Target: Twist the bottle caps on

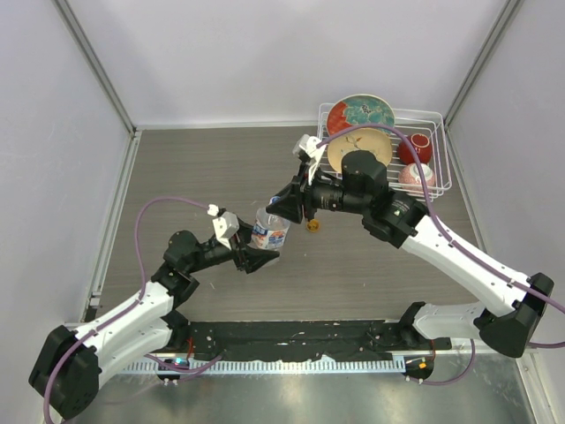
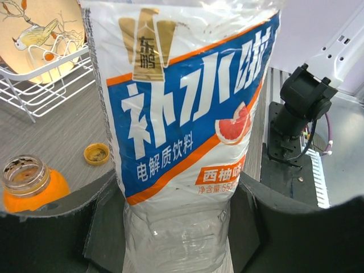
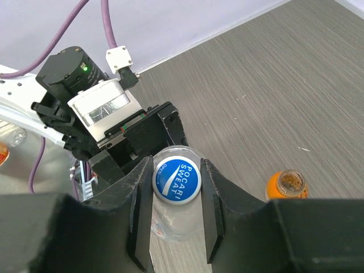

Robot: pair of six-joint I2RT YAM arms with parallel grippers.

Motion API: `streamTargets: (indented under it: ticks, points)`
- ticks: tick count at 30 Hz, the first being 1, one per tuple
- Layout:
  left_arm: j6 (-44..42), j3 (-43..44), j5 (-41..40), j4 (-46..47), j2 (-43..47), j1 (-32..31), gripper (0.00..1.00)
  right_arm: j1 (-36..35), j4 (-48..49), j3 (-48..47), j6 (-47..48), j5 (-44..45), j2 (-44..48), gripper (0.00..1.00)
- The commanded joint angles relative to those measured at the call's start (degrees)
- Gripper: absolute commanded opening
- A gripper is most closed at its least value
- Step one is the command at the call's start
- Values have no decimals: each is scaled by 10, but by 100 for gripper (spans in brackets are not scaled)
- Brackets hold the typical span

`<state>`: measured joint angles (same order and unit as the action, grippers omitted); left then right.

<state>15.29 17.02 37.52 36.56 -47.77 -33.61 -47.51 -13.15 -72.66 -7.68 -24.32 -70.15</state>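
A clear water bottle (image 1: 269, 231) with a blue, white and orange label (image 2: 182, 114) is held upright in the air above the table's middle. My left gripper (image 1: 259, 257) (image 2: 173, 227) is shut on its lower body, one finger on each side. A round cap (image 3: 177, 181), blue-topped with a white rim, sits on the bottle's mouth. My right gripper (image 1: 284, 210) (image 3: 176, 167) reaches over from the right and is shut on that cap, both pads touching its sides. The squat orange bottle (image 1: 312, 226) (image 2: 31, 185) (image 3: 287, 186) stands uncapped just to the right. Its amber cap (image 2: 96, 153) lies upside down on the table beside it.
A white wire rack (image 1: 433, 150) (image 2: 40, 91) at the back right holds patterned plates and red bowls. A black mat (image 1: 300, 340) runs along the near edge between the arm bases. Grey walls close in the table on three sides.
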Motion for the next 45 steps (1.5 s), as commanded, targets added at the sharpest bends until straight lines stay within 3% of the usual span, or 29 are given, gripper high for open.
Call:
streamTargets:
  ticks: [1,5,6,8,9,17,20,28,35,45]
  points:
    - [19,31,-83,32,15,4,21,-6,-16,-16,-2,23,-7,1]
    - [10,23,-118,19,45,17,47,-6,-9,-20,-1,44,-10,1]
    - [9,17,-121,12,52,19,61,-6,-8,-21,0,51,-12,1]
    - [10,11,-123,0,81,30,77,-6,-7,-25,3,64,-17,1]
    - [10,8,-120,-20,93,34,99,-6,-7,-27,2,67,-24,1]
    - [-39,-8,-219,-206,299,35,100,-11,-8,-87,12,81,-83,1]
    - [-74,-3,-311,-228,347,35,100,-18,-12,-119,17,88,-118,1]
    - [-191,85,-596,-315,363,35,100,-54,-26,-241,40,100,-237,1]
    - [-238,96,-684,-304,432,35,100,-81,-36,-365,65,146,-379,1]
    - [-277,185,-754,-296,375,35,100,-125,-62,-578,93,200,-590,1]
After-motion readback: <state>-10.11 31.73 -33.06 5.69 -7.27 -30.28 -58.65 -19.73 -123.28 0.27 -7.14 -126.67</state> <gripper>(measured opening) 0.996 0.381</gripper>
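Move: Between the left fingers stands the capped bottle, its middle roughly 3 cm above that hand's point. The right fingers already pinch the blue cap, with the bottle's middle about 11 cm below them. From the right hand, the bare patch of table the bottle is carried towards lies some 10 cm ahead, 20 cm left and 35 cm down. The orange bottle stands about 13 cm straight ahead and 30 cm below; its loose yellow cap lies 15 cm ahead, 12 cm right and 34 cm down. Opening wide, the left fingers let go of the bottle body, and that hand pulls away left about 26 cm, rising some 15 cm and swinging counter-clockwise until it points forward. Keeping its pinch on the blue cap, the right hand carries the bottle left about 20 cm, also forward and down some 10 cm each, towards the bare table on the left. ##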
